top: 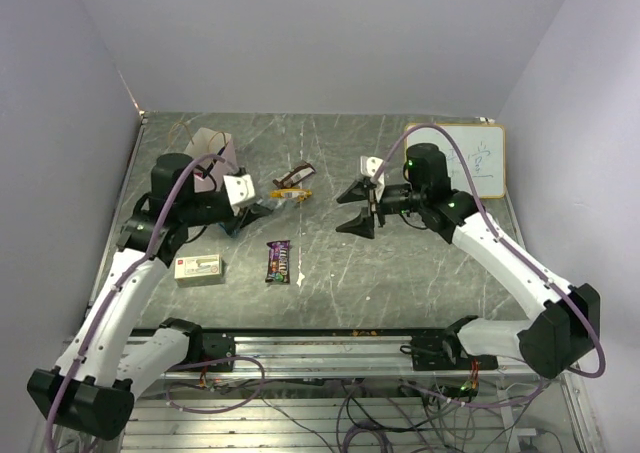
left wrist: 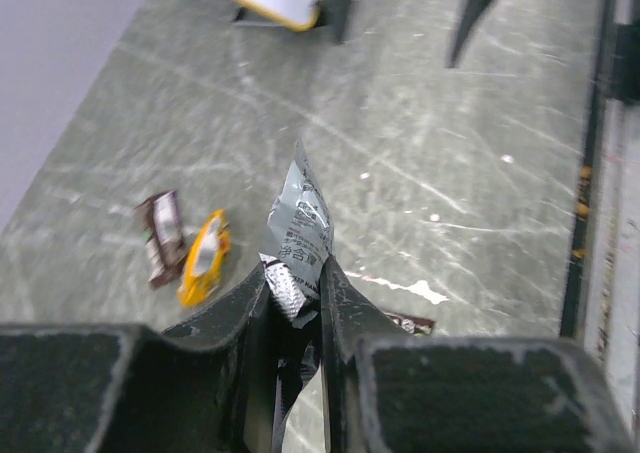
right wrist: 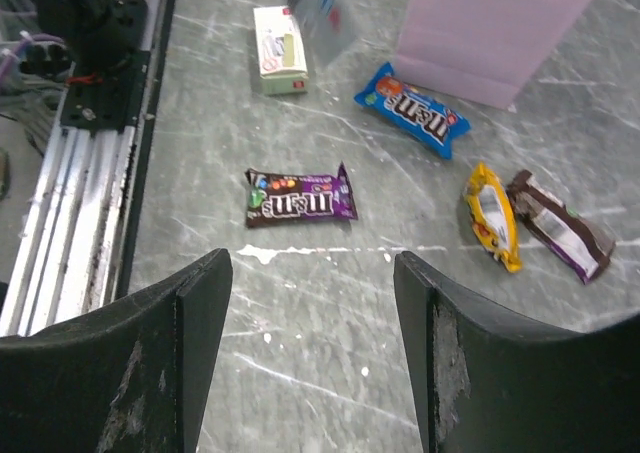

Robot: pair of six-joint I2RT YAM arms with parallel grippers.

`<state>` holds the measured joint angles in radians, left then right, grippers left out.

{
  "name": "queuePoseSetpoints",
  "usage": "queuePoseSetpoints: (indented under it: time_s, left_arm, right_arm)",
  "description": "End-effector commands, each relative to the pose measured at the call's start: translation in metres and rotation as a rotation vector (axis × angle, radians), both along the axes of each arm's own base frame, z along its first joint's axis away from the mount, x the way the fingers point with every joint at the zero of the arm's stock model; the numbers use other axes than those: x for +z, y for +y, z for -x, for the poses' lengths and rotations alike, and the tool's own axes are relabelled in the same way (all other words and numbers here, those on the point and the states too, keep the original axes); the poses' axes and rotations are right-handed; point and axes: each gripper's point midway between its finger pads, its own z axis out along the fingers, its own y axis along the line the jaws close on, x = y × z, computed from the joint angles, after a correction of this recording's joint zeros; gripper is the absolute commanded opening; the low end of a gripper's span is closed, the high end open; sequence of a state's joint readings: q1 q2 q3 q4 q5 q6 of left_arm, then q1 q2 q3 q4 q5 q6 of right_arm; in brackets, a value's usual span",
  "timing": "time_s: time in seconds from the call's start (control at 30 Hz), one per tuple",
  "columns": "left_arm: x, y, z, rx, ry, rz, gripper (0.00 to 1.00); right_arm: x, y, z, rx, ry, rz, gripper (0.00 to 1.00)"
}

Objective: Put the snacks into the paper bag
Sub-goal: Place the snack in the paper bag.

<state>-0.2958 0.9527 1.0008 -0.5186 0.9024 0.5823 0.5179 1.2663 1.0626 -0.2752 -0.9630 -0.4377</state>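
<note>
My left gripper (left wrist: 300,275) is shut on a silver-grey snack packet (left wrist: 298,223) that sticks up between the jaws above the table. The pale pink paper bag (top: 216,156) stands behind the left arm and shows again in the right wrist view (right wrist: 495,28). On the table lie a purple-brown candy packet (right wrist: 300,195), a blue packet (right wrist: 412,110) next to the bag, a yellow packet (right wrist: 490,218) and a brown packet (right wrist: 560,225). My right gripper (right wrist: 310,265) hangs open over bare table, nothing between its fingers.
A pale beige box (top: 198,268) lies near the front left. A white framed whiteboard (top: 472,158) rests at the back right. A metal rail (top: 330,348) runs along the table's near edge.
</note>
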Motion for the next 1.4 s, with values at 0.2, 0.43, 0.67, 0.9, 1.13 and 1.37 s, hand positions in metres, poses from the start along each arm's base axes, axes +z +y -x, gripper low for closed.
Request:
queuePoseSetpoints:
  time_s: [0.2,0.43,0.67,0.9,1.13,1.37]
  left_arm:
    - [0.095,0.089,-0.05,0.583,-0.128,0.119,0.18]
    - [0.134,0.145,-0.059,0.906,-0.181,0.185,0.17]
    - [0.143,0.167,-0.08,1.021,-0.18,0.131,0.17]
    - [0.129,0.178,-0.111,1.06,-0.143,0.012,0.17]
    - [0.092,0.179,-0.139,1.023,-0.062,-0.127,0.16]
    - [0.063,0.182,-0.163,1.008,0.0,-0.217,0.16]
  right_arm:
    - [-0.039,-0.045,-0.028,-0.177,-0.046,0.035,0.66]
    - [-0.039,-0.068,-0.033,-0.246,-0.058,0.019,0.66]
    - [-0.037,-0.077,-0.036,-0.271,-0.056,0.008,0.67]
    - [-0.04,-0.081,-0.037,-0.276,-0.053,0.01,0.67]
    - [-0.046,-0.08,-0.036,-0.26,-0.028,0.014,0.67]
    - [-0.048,-0.079,-0.036,-0.253,-0.023,0.02,0.67]
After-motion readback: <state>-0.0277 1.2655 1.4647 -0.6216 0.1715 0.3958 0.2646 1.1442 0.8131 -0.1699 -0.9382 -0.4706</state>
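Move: The paper bag's middle lies about 17 cm ahead of the left hand, 14 cm to its left and 16 cm below; the hand already holds the silver packet. On the table some 26 cm down, the blue M&M's packet sits 9 cm ahead and 6 cm left, the yellow packet 16 cm ahead and 7 cm right, the purple packet 5 cm back and 3 cm right. From the right hand the bag is about 17 cm ahead, 38 cm left, 14 cm down. Carry the silver packet with the left gripper up, left and forward to above the paper bag's opening, turning the hand nearly 60 degrees counter-clockwise; rise some 14 cm on the way, then sink about 8 cm towards the opening while going on forward, fingers keeping their pinch. Meanwhile back the open, empty right gripper off to the right, also slightly forward and down. ##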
